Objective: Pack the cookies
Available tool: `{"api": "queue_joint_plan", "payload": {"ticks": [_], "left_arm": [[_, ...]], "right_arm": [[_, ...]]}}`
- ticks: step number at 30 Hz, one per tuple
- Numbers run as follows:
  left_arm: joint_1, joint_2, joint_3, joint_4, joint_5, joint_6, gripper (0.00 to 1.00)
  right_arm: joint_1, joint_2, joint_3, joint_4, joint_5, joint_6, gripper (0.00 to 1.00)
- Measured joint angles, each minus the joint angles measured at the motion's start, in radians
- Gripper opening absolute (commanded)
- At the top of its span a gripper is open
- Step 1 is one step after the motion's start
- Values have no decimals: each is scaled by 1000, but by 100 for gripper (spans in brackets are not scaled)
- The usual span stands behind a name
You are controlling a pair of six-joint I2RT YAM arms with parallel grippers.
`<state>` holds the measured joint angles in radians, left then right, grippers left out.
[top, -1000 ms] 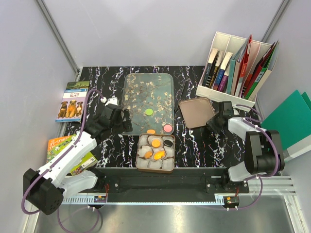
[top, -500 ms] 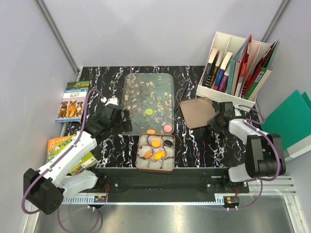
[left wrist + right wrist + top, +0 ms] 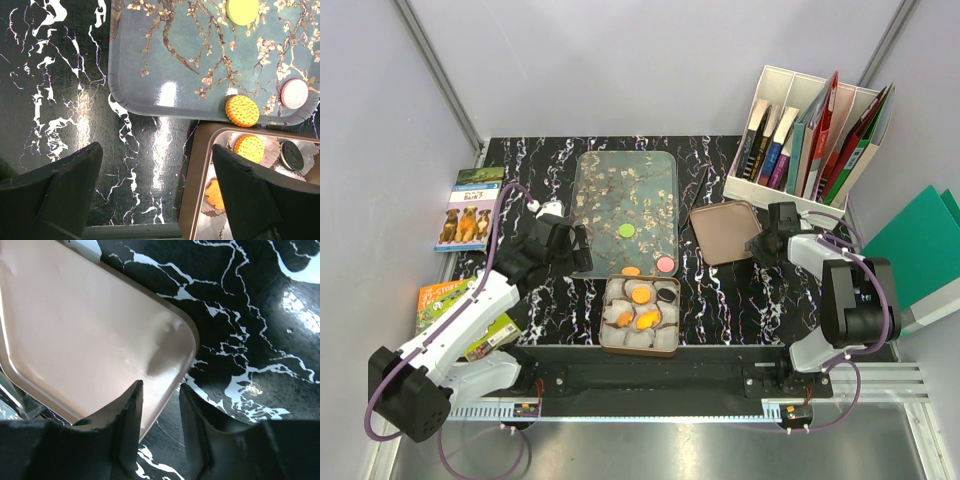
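Note:
On the blossom-patterned tray (image 3: 620,190) lie three cookies: a green one (image 3: 626,231) (image 3: 242,10), an orange one (image 3: 632,270) (image 3: 242,110) and a pink one (image 3: 665,264) (image 3: 294,93). The tin (image 3: 604,330) (image 3: 197,195) in front holds orange cookies (image 3: 640,294) (image 3: 249,148) and a black one (image 3: 666,295) (image 3: 292,155) in white paper cups. My left gripper (image 3: 578,248) (image 3: 157,185) hangs wide open over the table, left of the tin. At the near right corner of the rose-gold lid (image 3: 720,230) (image 3: 85,325), my right gripper (image 3: 757,245) (image 3: 161,387) stands partly open, astride the rim.
A white file box of books (image 3: 810,135) stands at the back right. A green folder (image 3: 920,250) lies off the table's right edge. Off the left edge are a dog book (image 3: 470,208) and a green booklet (image 3: 445,305).
My right arm's elbow has swung back and its gripper has turned slightly at the lid's corner. The lid, the cookies and the left arm have not moved.

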<state>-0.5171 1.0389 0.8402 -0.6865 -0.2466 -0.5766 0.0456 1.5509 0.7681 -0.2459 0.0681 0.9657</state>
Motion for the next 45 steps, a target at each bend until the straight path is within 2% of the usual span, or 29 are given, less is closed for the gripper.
{"api": "queue_joint_plan", "payload": {"ticks": [8, 11, 12, 16, 23, 45], "left_arm": [[0, 0, 0, 0, 0, 0, 94], [0, 0, 0, 0, 0, 0, 94], [0, 0, 0, 0, 0, 0, 94], [0, 0, 0, 0, 0, -1, 94], [0, 0, 0, 0, 0, -1, 94], [0, -3, 0, 0, 0, -1, 94]], "right_arm": [[0, 23, 27, -30, 2, -8, 36], [0, 23, 30, -43, 2, -20, 29], [0, 23, 30, -47, 3, -24, 23], [-1, 21, 30, -71, 3, -47, 10], [-5, -11, 30, -113, 25, -63, 0], [-5, -450, 84, -275, 16, -145, 0]]}}
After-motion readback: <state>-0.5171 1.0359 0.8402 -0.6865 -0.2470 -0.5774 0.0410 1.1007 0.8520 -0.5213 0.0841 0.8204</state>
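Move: The lid lies flat with its near edge already between the right hand's half-open fingers, close to its near right corner; its middle is about 4 cm ahead, 6 cm left and 1 cm below. The cookie box is some 15 cm back and 25 cm left of that hand, the pink cookie 4 cm back and 19 cm left, the book rack about 18 cm ahead and 8 cm right. From the left hand the lid is roughly 13 cm ahead, 31 cm right, 12 cm below. The lid's near edge, by its near right corner, is pinched by the right hand, which closes its fingers while drawing back slightly just above the table. With the fingers shut on the rim the hand then goes almost straight up, about 13 cm and quickening, tilting the fingertips some 15 degrees up and outward and keeping its grip. ##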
